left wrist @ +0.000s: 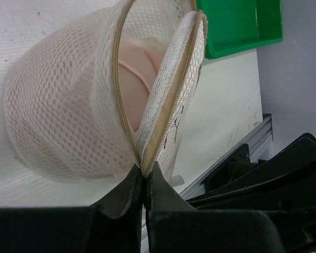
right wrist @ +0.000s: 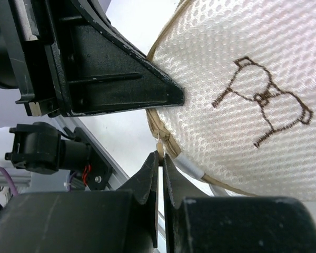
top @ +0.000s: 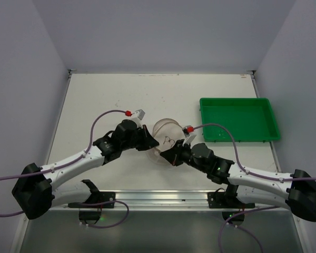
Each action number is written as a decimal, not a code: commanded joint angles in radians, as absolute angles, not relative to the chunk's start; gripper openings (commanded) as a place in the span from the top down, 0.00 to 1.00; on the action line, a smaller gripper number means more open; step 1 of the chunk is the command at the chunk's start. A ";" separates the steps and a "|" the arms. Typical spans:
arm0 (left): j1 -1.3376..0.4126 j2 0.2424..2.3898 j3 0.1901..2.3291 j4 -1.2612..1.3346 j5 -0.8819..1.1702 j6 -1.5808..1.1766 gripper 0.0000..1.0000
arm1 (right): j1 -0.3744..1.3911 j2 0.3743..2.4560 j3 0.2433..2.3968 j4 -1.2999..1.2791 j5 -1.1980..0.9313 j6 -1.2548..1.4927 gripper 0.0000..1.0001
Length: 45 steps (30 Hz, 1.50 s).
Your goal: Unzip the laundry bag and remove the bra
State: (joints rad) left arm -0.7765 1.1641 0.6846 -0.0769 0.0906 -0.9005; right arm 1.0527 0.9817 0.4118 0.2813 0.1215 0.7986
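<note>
The laundry bag (top: 167,136), a round white mesh pouch with a beige zip rim, stands mid-table between the arms. Its zip gapes partly open in the left wrist view (left wrist: 68,116), and the pale pink bra (left wrist: 134,74) shows inside. My left gripper (left wrist: 145,176) is shut on the beige zip rim at the closed end of the gap; it also shows in the top view (top: 149,143). My right gripper (right wrist: 161,157) is shut on the small beige zipper pull (right wrist: 160,148), below the flat face with the black bra sketch (right wrist: 263,100); it also shows in the top view (top: 169,154).
A green rectangular tray (top: 239,118) lies at the right, behind the right arm, and shows in the left wrist view (left wrist: 242,26). The left gripper's black finger (right wrist: 121,79) sits close above the right gripper. A metal rail (top: 163,197) runs along the near table edge.
</note>
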 commanded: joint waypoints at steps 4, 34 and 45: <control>-0.634 1.063 0.672 -0.118 -0.087 -0.827 1.00 | 1.049 0.985 0.371 0.104 0.100 0.785 1.00; -0.945 0.710 0.599 -0.498 -0.348 -1.014 0.05 | 0.853 0.900 0.548 -0.080 0.071 0.707 0.20; -0.864 1.023 1.012 -0.483 -0.458 -0.517 0.06 | 0.854 0.890 0.528 -0.078 0.064 0.733 0.20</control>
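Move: The left fingers already pinch the open laundry bag's rim near the zip end, with the bag's middle about 5 cm ahead, 2 cm right and 6 cm below. The bra lies inside, some 5 cm ahead, 3 cm right and 5 cm down; the lid's middle is about 5 cm ahead, 6 cm right and 2 cm down. From the right fingers, still on the zipper tab, the bag's middle is about 6 cm straight ahead and 6 cm lower. Still pinching the rim, the left hand swings about 7 cm left and forward, then draws back and down about 10 cm, opens wide to let go of the rim, and climbs some 15 cm, coming forward and tipping its fingers upward. The right hand leaves the zipper tab: it sinks about 8 cm and slightly back, opens, then moves up, forward and right beside the lid. ##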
